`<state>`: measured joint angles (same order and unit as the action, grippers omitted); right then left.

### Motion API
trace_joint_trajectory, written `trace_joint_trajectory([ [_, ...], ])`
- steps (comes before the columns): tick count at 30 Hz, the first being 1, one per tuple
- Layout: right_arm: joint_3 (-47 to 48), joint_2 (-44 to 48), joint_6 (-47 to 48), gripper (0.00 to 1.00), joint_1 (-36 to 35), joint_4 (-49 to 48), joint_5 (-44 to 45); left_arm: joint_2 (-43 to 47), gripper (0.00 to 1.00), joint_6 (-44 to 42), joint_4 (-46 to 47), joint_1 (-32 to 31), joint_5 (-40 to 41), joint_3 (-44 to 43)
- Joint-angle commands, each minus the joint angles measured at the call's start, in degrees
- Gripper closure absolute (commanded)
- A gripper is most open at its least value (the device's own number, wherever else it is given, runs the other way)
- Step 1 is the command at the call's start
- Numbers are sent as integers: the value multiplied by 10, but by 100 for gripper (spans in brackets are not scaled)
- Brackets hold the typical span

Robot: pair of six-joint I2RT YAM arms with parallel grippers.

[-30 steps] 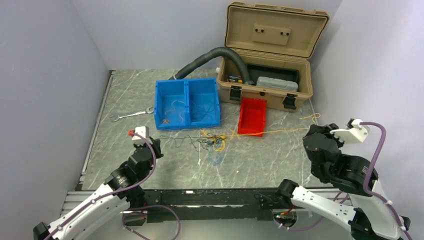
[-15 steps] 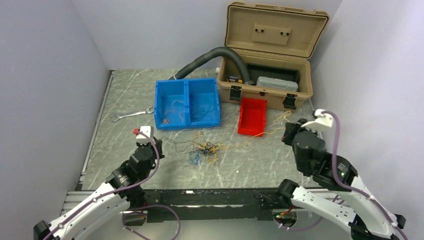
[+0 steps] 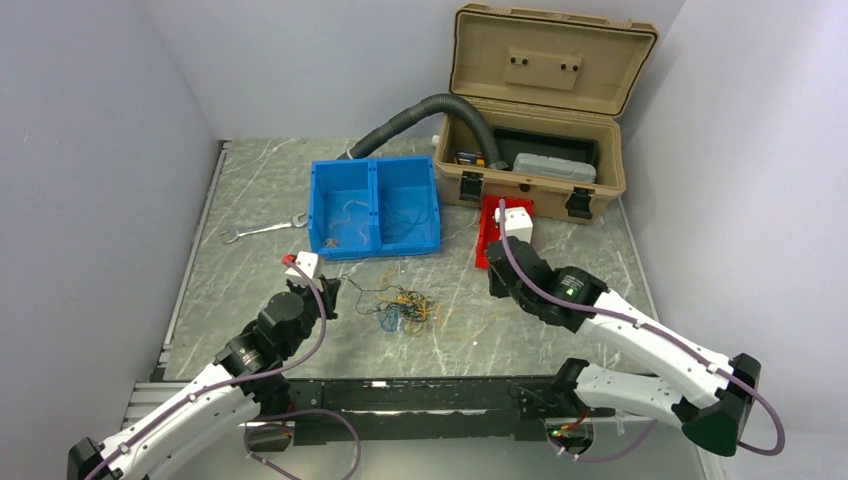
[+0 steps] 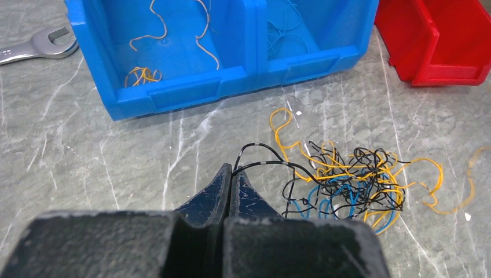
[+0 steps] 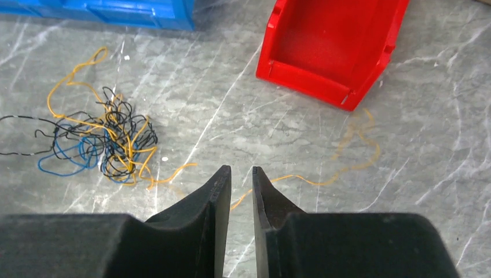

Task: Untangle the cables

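Observation:
The cables [image 3: 402, 310] lie in a loose knot of yellow, black and blue strands on the marble table, between my two arms. In the left wrist view the knot [image 4: 347, 179] sits just right of my left gripper [image 4: 233, 169], which is shut on a black cable [image 4: 263, 164] running into the knot. My left gripper [image 3: 330, 296] is at the knot's left side. My right gripper [image 5: 238, 171] hovers with its jaws slightly apart and nothing gripped. A loose yellow cable [image 5: 324, 180] lies on the table beneath and beyond its tips. The knot [image 5: 110, 145] is to its left.
A blue two-compartment bin [image 3: 375, 248] holding a few wires stands behind the knot. A red bin [image 5: 307, 78] is just ahead of my right gripper. The open tan toolbox [image 3: 540, 170], a grey hose [image 3: 420, 112] and a wrench [image 3: 262, 230] lie farther back.
My right arm has swung from the table's right edge to the middle, its jaws have parted and the yellow cable now lies slack. The left gripper edged right; the stretched cables bunched together.

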<state>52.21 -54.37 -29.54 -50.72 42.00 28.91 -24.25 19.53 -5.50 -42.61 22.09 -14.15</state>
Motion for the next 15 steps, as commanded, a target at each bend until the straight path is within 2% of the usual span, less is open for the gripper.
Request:
trace_joint_trajectory([
  [1,-6,-4,-9,77,0,-14,-21,-3,100,-10,28,1,-13,-2],
  [3,-13,0,-9,67,0,-22,-34,-4,100,-11,30,1,-15,-1],
  [6,-27,9,-8,44,0,-36,-55,-7,100,-12,31,1,-17,-3],
  [8,-40,15,-3,36,-1,-54,-81,-11,100,-12,30,1,-19,-4],
  [10,-55,18,5,31,0,-83,-115,-13,100,-13,32,1,-22,-4],
  [15,-100,-2,11,29,0,-166,-189,-18,100,-14,32,1,-22,-6],
])
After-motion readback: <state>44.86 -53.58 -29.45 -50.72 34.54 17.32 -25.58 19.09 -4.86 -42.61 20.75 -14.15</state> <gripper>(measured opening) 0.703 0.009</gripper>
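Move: The cable tangle lies about 17 cm left of the right hand, level with it fore and aft, and some 16 cm lower. The tangle's loose yellow strand trails beneath that hand, roughly 4 cm back and 2 cm left; the red bin sits 18 cm ahead and 5 cm right. From the left hand, still holding a black cable, the tangle is about 15 cm right, level, 11 cm down. The right hand sinks, swings left and eases back towards the tangle, about 5 cm, its fingers opening wide. ##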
